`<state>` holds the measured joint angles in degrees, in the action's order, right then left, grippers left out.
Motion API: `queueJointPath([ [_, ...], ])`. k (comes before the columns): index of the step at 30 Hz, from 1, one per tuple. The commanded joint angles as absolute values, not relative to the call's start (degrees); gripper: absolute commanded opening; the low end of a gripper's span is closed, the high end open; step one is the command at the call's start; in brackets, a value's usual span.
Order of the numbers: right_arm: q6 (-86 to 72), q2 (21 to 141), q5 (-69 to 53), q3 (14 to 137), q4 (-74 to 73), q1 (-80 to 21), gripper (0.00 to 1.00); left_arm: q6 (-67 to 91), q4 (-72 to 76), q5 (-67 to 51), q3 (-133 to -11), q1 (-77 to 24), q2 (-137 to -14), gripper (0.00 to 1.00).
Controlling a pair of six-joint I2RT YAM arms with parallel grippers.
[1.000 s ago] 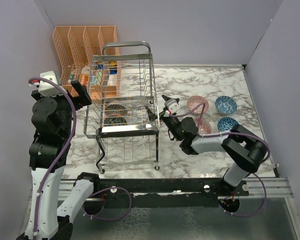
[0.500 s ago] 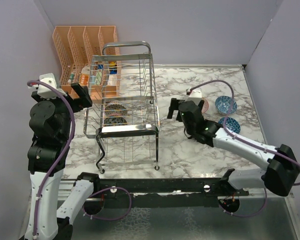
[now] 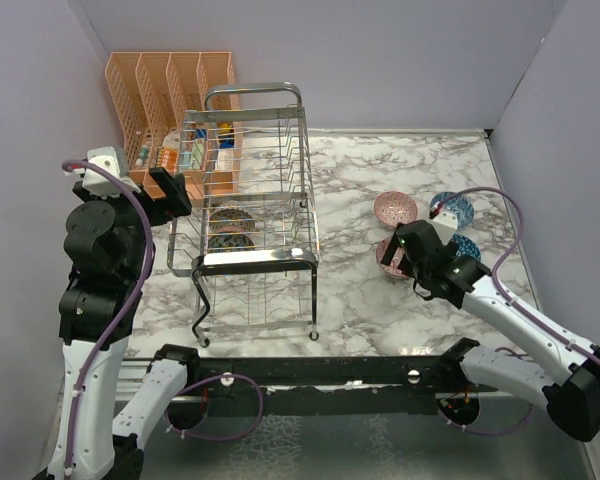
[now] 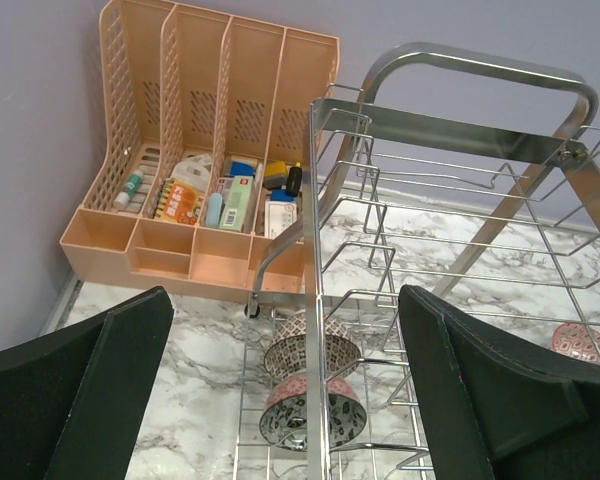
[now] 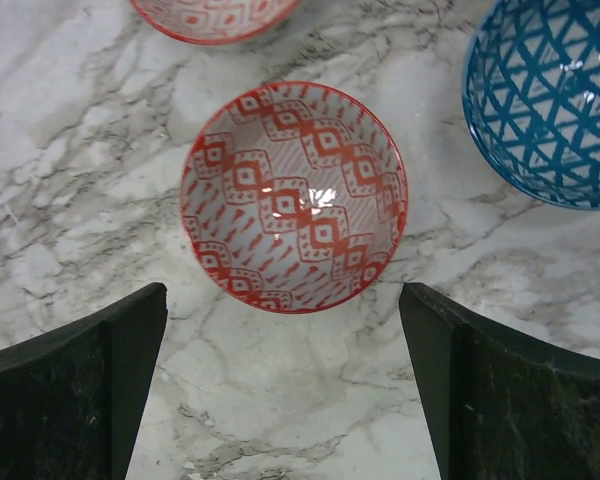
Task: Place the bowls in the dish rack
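Note:
The chrome dish rack point(image 3: 252, 190) stands left of centre, and two bowls point(image 3: 230, 218) sit on edge inside it. The left wrist view shows them through the dish rack's wires point(image 4: 325, 250): a dark-patterned bowl point(image 4: 310, 352) and a pink one with a leaf inside point(image 4: 305, 415). My left gripper point(image 3: 165, 192) point(image 4: 285, 295) hangs open and empty beside the rack. My right gripper point(image 3: 405, 250) point(image 5: 283, 292) hovers open just above a red-patterned bowl point(image 5: 293, 195) point(image 3: 385, 258), touching nothing. Nearby lie a pink bowl point(image 3: 394, 208) point(image 5: 215, 12) and two blue bowls point(image 3: 450, 208) point(image 3: 462, 246) point(image 5: 545, 100).
An orange slotted organizer point(image 3: 165, 100) point(image 4: 205, 150) with small items stands behind the rack at the back left. Purple walls close the table on three sides. Bare marble point(image 3: 370, 300) lies between the rack and the loose bowls.
My right arm has swung from the rack's right side over to the loose bowls, and its jaws have spread wider. The left arm has barely shifted.

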<state>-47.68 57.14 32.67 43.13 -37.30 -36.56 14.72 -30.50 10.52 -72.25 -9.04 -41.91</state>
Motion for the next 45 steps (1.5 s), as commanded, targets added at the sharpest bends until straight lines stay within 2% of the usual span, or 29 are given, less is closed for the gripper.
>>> queueJointPath([
  [1,-51.43,57.28,24.97,40.82,-39.90,-30.83,0.99,15.53,-28.88,8.70,-71.69,-9.49,-41.96,0.99],
  [5,-51.68,56.49,20.38,38.46,-37.13,-24.64,0.98,15.54,-29.03,8.94,-71.28,-9.49,-41.62,0.99],
  [11,-50.92,58.58,12.73,34.31,-30.23,-19.89,0.89,14.94,-29.49,9.76,-70.50,-9.49,-41.67,0.99],
  [14,-51.98,60.64,10.57,32.54,-27.11,-19.21,0.78,14.64,-29.70,10.01,-70.28,-9.47,-41.93,0.99],
  [19,-53.68,59.73,11.41,30.74,-25.39,-19.16,0.61,14.22,-30.09,10.67,-70.46,-9.49,-42.15,0.99],
  [28,-53.52,58.32,14.75,29.34,-24.39,-19.16,0.51,14.49,-29.95,10.51,-69.65,-9.49,-42.28,0.99],
  [32,-53.87,59.40,14.96,28.10,-23.02,-19.15,0.43,14.38,-30.00,10.38,-69.71,-9.49,-42.28,0.99],
  [34,-53.88,59.80,15.32,27.87,-22.90,-19.15,0.37,14.33,-30.10,10.44,-69.82,-9.49,-42.19,0.99],
  [36,-53.72,59.73,15.73,27.81,-22.91,-19.13,0.18,14.40,-30.25,10.46,-69.87,-9.49,-42.17,0.99],
  [38,-53.33,58.88,16.04,27.70,-22.87,-19.10,0.08,14.38,-30.33,10.52,-69.87,-9.49,-42.03,0.99],
  [41,-52.59,57.00,16.07,27.77,-23.03,-19.13,0.01,14.50,-30.48,10.48,-69.95,-9.49,-41.87,0.99],
  [45,-49.65,53.36,15.68,28.12,-22.74,-19.16,0.01,14.69,-30.28,10.42,-70.13,-9.48,-41.92,0.99],
])
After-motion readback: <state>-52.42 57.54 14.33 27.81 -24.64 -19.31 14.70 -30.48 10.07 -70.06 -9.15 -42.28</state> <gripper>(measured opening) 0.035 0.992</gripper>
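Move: The right hand, empty and wide open, hangs above the near red bowl, whose middle is about 3 cm ahead, 1 cm to the left and 10 cm below. The pink bowl lies some 15 cm ahead and 2 cm left, and the dark blue bowl about 4 cm ahead and 13 cm right, both also about 10 cm below. From the left hand, the near red bowl is around 50 cm right, 2 cm ahead and 39 cm below. The right hand sinks roughly 8.5 cm to the near red bowl, first swinging about 3.5 cm to its right to reach the bowl's right-hand rim, then easing about a centimetre back left. On the way down the wrist rolls its left side up about 15 degrees, with some 10 degrees of turning clockwise and of tipping further down, while the fingers go from wide open to nearly shut, slowly at first and quickly at the end, pinching the rim with one finger inside the bowl and one outside. ##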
